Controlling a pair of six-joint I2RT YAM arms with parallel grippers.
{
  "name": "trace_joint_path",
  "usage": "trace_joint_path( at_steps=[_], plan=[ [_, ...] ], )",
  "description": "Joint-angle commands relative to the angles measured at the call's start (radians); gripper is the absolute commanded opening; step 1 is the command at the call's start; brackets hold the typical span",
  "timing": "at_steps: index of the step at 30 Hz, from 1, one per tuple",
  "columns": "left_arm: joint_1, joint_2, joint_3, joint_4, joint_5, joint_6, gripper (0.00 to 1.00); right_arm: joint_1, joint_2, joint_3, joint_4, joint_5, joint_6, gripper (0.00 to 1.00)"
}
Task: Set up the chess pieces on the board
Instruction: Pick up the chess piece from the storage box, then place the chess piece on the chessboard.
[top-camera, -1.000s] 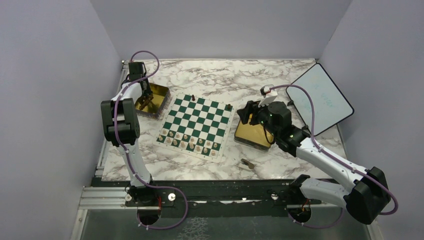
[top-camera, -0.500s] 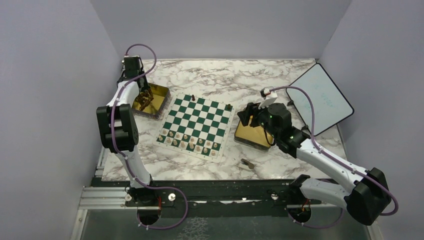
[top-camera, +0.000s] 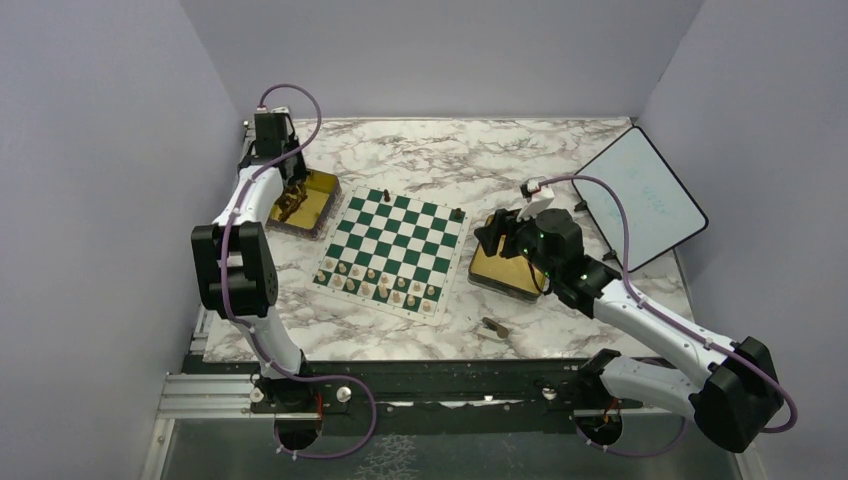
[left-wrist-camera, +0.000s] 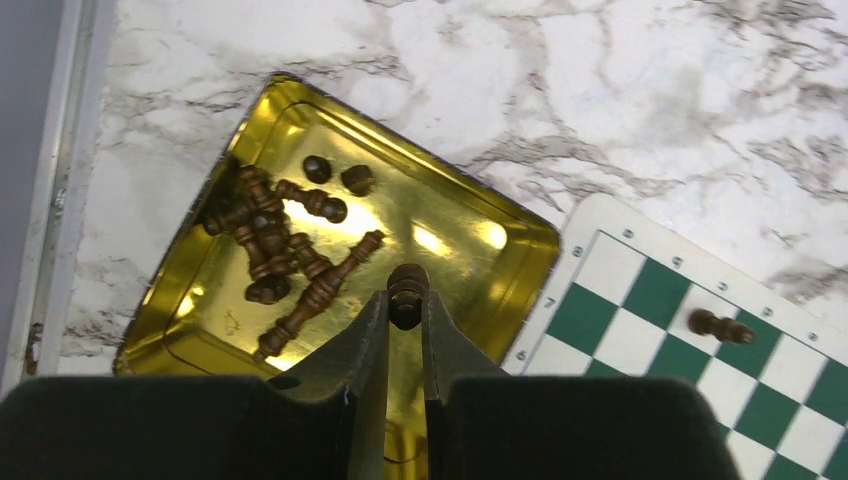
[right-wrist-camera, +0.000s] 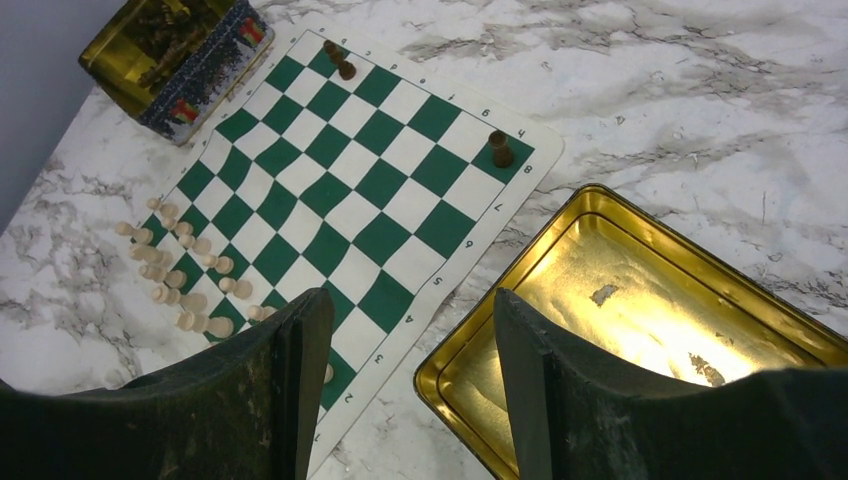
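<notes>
The board (top-camera: 398, 238) lies mid-table, green and white. Several pale chess pieces (top-camera: 385, 286) fill its near rows. Two dark pieces stand on the far row, one two squares in from the left corner (top-camera: 387, 194) and one at the right corner (top-camera: 458, 214). Above the left gold tin (left-wrist-camera: 470, 235), my left gripper (left-wrist-camera: 405, 300) is shut on a dark brown piece (left-wrist-camera: 407, 281). Several more dark pieces (left-wrist-camera: 275, 250) lie in that tin. My right gripper (right-wrist-camera: 410, 300) is open and holds nothing, hanging over the gap between the board (right-wrist-camera: 350, 185) and the right tin (right-wrist-camera: 640, 300).
The right gold tin (top-camera: 505, 268) holds no pieces. One dark piece (top-camera: 493, 326) lies on the marble near the front edge. A black-rimmed white tablet (top-camera: 645, 200) leans at the far right. Grey walls close in the table on three sides.
The left arm has lifted and its wrist has shifted a little over the left tin, still gripping the piece. The right arm has barely moved.
</notes>
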Motion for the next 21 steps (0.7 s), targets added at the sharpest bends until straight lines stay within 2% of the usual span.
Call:
trace_joint_path(
  at_steps=[1, 12, 21],
  plan=[
    [-0.070, -0.080, -0.012, -0.005, 0.053, -0.007, 0.13, 0.002, -0.018, -0.009, -0.004, -0.025, 0.013, 0.65],
    [-0.282, -0.116, -0.009, -0.017, 0.039, -0.012, 0.13, 0.001, -0.017, -0.031, 0.005, -0.027, 0.021, 0.65],
    [-0.418, -0.051, 0.056, -0.018, 0.030, -0.034, 0.13, 0.002, -0.024, -0.040, 0.001, -0.019, 0.018, 0.65]
  ],
)
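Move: Over the storage box, the left hand already holds a dark piece; the box's middle lies some 3 cm back, 3 cm left and 8 cm below it. The dark piece standing on the board's far row, where this one is headed, is about 19 cm to its right, 1 cm back and 7 cm lower. The corner rook stands about 35 cm right and 6 cm back. From the right hand, the far-row piece is roughly 11 cm ahead, 23 cm left, 12 cm below. Sweeping right off the storage box, the left hand keeps its pinch on the dark piece and carries it about 19 cm to the far-left part of the board, near the piece standing in the c column. It climbs some 3.5 cm in the first half, then stays level and eases slightly back, turning about 20 degrees clockwise. ##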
